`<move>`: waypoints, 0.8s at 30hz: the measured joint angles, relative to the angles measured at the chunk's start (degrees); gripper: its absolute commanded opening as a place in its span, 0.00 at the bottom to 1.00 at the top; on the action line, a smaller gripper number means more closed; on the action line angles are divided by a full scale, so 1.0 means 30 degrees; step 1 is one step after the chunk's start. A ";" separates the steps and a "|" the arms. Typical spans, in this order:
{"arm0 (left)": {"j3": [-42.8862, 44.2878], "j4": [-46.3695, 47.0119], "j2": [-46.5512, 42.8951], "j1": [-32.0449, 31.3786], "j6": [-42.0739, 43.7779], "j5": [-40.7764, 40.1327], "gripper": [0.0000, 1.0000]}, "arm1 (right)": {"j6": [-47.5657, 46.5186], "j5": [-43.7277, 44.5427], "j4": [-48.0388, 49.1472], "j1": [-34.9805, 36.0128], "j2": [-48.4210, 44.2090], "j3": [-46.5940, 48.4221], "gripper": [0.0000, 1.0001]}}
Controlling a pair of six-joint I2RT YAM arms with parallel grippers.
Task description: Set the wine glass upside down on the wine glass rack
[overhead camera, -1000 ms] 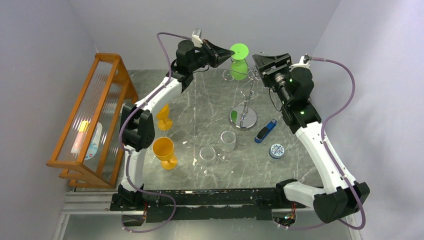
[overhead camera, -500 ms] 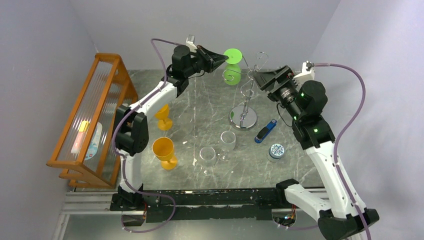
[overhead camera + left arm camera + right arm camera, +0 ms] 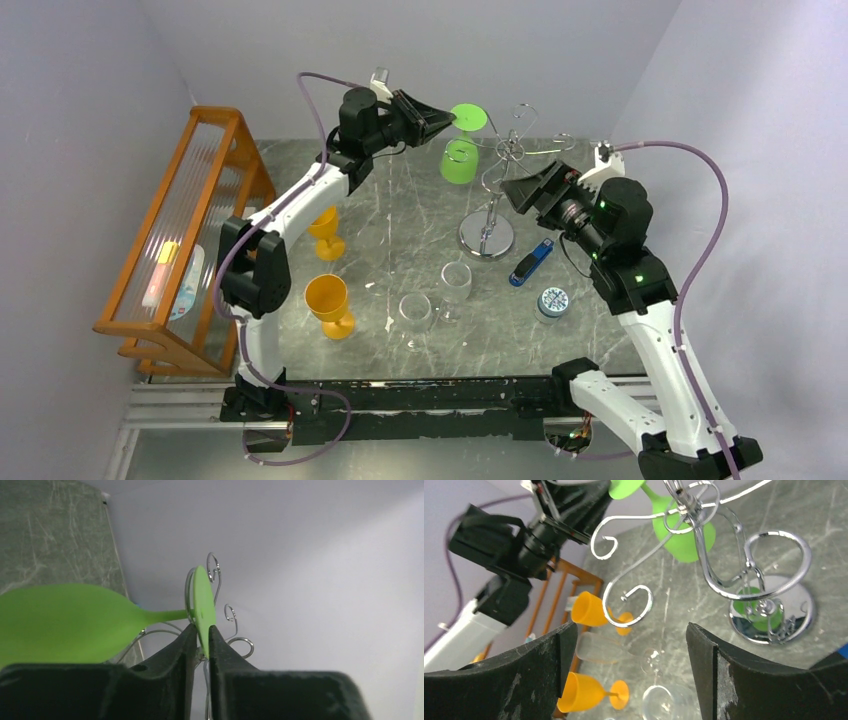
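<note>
The green wine glass (image 3: pixel 459 162) hangs upside down, bowl down and round foot up, among the curled top arms of the chrome wine glass rack (image 3: pixel 486 238). My left gripper (image 3: pixel 448 120) has begun to open around the edge of the glass's foot. In the left wrist view the thin foot (image 3: pixel 202 600) sits between the left gripper's (image 3: pixel 202 630) tips, with a rack loop (image 3: pixel 187 590) right against it. My right gripper (image 3: pixel 515 190) stands open just right of the rack pole, holding nothing. In the right wrist view the right gripper (image 3: pixel 630 630) faces the rack's loops (image 3: pixel 704 565) and the glass (image 3: pixel 684 540).
An orange wooden slatted rack (image 3: pixel 185 240) lines the left side. Two orange goblets (image 3: pixel 328 232) (image 3: pixel 330 303) stand left of centre. Two clear glasses (image 3: pixel 456 281) (image 3: pixel 415 312) stand near the front. A blue object (image 3: pixel 532 263) and a round tin (image 3: pixel 552 301) lie right of the rack base.
My right gripper has drawn back from the rack's top toward the near right and opened wider. The left arm has shifted the green glass slightly left, its bowl hanging lower.
</note>
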 measured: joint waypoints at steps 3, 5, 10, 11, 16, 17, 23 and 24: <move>0.0000 -0.0612 -0.0073 0.0000 0.0503 0.0197 0.41 | -0.0532 -0.0015 -0.0648 0.0000 -0.0211 -0.0335 0.84; -0.0022 -0.1086 -0.0182 0.0000 0.0889 0.0255 0.53 | -0.0787 -0.0036 -0.0903 0.0000 -0.0321 -0.0357 0.84; -0.1107 -0.2244 -0.1406 0.0044 0.2113 0.0051 0.69 | -0.1443 0.0007 -0.1515 0.0000 -0.0576 -0.0357 0.84; -0.1523 -0.2397 -0.1872 0.0073 0.2448 -0.0066 0.71 | -0.1647 -0.0022 -0.1625 0.0000 -0.0576 -0.0357 0.84; -0.4000 -0.3293 -0.5348 0.0780 0.5224 -0.0393 0.80 | -0.2761 -0.0925 -0.2113 0.0000 -0.0758 -0.0437 0.85; -0.4364 -0.3446 -0.6003 0.1013 0.5901 -0.0481 0.81 | -0.2951 -0.1151 -0.2113 0.0000 -0.0889 -0.0546 0.85; -0.6360 -0.7213 -0.9879 0.2033 1.1832 -0.1741 0.76 | -0.3614 -0.2382 -0.2127 0.0000 -0.1486 -0.1719 0.85; -0.6448 -0.8306 -1.0535 0.1996 1.3231 -0.1938 0.74 | -0.3679 -0.2535 -0.2157 0.0000 -0.1494 -0.1923 0.85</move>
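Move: My left fingertips are still at the near-left rim of the green wine glass's foot. The glass hangs upside down from a rack loop, its middle about 3 cm to my right, 1 cm ahead and 8 cm down. The rack's hub lies some 11 cm right and 6 cm back, slightly lower. The farther orange glass stands about 27 cm left, 9 cm back, 27 cm below. From my right hand, the green glass is about 18 cm ahead, 9 cm left, 9 cm lower. I spread my left fingers wide to free the foot of the green glass, sinking 1 to 2 cm as they open. Then I draw that hand away from the rack, about 13 cm left and 8 cm back, on the side of the orange glasses, rolling the wrist some 30 degrees. My empty, open right hand sinks about 5 cm and backs off from the rack a little. ##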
